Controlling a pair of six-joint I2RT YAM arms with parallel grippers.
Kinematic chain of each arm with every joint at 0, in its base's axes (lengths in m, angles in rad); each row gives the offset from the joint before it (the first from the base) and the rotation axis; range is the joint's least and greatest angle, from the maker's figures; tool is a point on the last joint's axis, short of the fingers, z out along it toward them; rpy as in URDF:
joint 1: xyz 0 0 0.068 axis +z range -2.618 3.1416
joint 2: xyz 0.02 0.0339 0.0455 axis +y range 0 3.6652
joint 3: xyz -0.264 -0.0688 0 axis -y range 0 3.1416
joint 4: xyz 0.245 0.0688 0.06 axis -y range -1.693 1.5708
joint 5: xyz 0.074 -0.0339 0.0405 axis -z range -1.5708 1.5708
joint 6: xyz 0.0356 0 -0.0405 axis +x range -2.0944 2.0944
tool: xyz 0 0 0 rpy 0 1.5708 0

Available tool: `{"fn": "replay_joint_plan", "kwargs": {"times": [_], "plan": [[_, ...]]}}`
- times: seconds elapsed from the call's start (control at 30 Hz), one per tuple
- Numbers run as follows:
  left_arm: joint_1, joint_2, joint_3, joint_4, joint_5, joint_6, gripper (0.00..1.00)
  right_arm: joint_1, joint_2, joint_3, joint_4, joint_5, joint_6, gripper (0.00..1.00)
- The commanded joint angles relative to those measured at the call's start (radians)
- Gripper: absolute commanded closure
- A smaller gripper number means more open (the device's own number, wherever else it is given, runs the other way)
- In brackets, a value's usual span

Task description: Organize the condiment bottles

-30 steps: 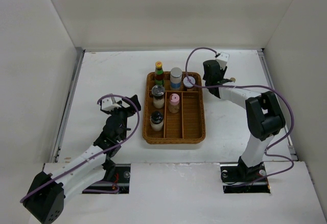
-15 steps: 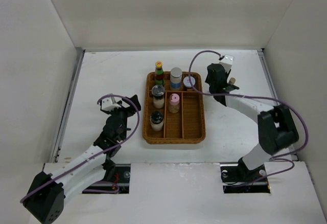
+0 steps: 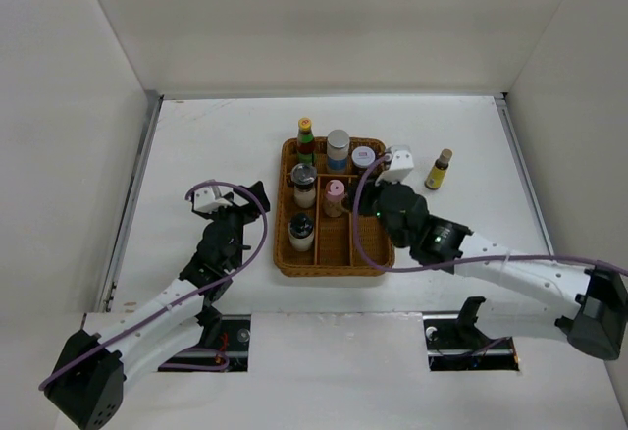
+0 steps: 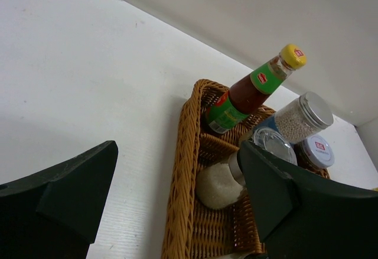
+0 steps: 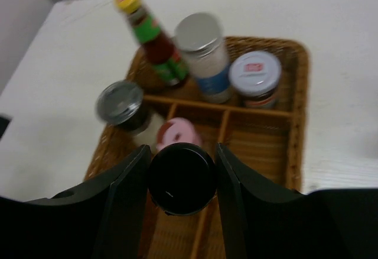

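Note:
A brown wicker tray [image 3: 381, 253] holds several condiment bottles: a green one with an orange cap [image 3: 305, 139], a grey-lidded jar [image 3: 338, 149], a white-lidded jar [image 3: 364, 158], a pink-capped bottle [image 3: 336, 197] and two dark-lidded shakers [image 3: 304, 185]. My right gripper [image 5: 181, 177] hangs over the tray's middle, shut on a black-capped bottle [image 5: 181, 176]. In the top view that gripper [image 3: 384, 204] hides the held bottle. A small yellow bottle [image 3: 439, 169] stands on the table right of the tray. My left gripper [image 4: 177, 211] is open and empty beside the tray's left rim [image 4: 180, 170].
White walls close in the table on the left, back and right. The right arm [image 3: 510, 271] stretches high across the table from the right of the tray. The left arm [image 3: 211, 258] lies to the tray's left.
The right arm has swung from behind the tray's back right corner over the tray's middle. The small yellow bottle it partly hid now shows in full. The left arm has not moved.

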Motion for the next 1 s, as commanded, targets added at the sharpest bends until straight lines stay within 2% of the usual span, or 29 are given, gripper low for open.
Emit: {"fn": "replay_joint_plan", "kwargs": {"times": [0.0, 0.17, 0.33, 0.53, 0.6, 0.67, 0.7, 0.83, 0.97], "plan": [[0.017, -0.01, -0.004, 0.051, 0.005, -0.009, 0.16, 0.098, 0.028, 0.003, 0.026, -0.046, 0.061, 0.64], [0.029, -0.016, -0.009, 0.049, 0.003, -0.009, 0.16, 0.179, 0.124, -0.02, 0.098, -0.056, 0.079, 0.63], [0.031, -0.008, -0.007, 0.052, 0.003, -0.009, 0.16, 0.19, 0.223, -0.052, 0.162, -0.028, 0.07, 0.63], [0.031, -0.007, -0.006, 0.052, 0.0, -0.009, 0.16, 0.198, 0.283, -0.074, 0.164, 0.004, 0.079, 0.6], [0.031, -0.007, -0.006, 0.052, 0.0, -0.009, 0.16, 0.206, 0.286, -0.082, 0.164, 0.009, 0.085, 0.5], [0.032, 0.001, -0.003, 0.052, 0.0, -0.01, 0.16, 0.21, 0.278, -0.086, 0.164, 0.027, 0.085, 0.31], [0.032, 0.002, -0.003, 0.052, 0.003, -0.01, 0.16, 0.212, 0.27, -0.086, 0.162, 0.026, 0.084, 0.25], [0.029, -0.001, -0.003, 0.052, 0.002, -0.01, 0.16, 0.212, 0.2, -0.076, 0.133, 0.02, 0.056, 0.18], [0.029, -0.016, -0.009, 0.052, 0.003, -0.01, 0.16, 0.181, 0.025, -0.082, 0.096, 0.017, 0.029, 0.13]]}}
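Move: The black-capped bottle is already in the right gripper. Its place, the free near end of the basket's middle compartment, lies about 5 cm back, 7 cm left and 15 cm below. The pink-capped bottle stands some 4 cm ahead and 6 cm left of this hand, the small black-lidded jar 4 cm back and 16 cm left, and the salt jar 7 cm ahead and 15 cm left. From the left hand, that free place is about 28 cm right and 5 cm back. Swing the right gripper left and slightly back over the middle compartment, then sink it, about 12 cm in all, to set the held black-capped bottle down on the near side of the pink-capped one. Let the wrist tip down and turn counter-clockwise some 10 degrees each. Open the fingers wide to let go of the bottle, then start straight back up about 4 cm. ##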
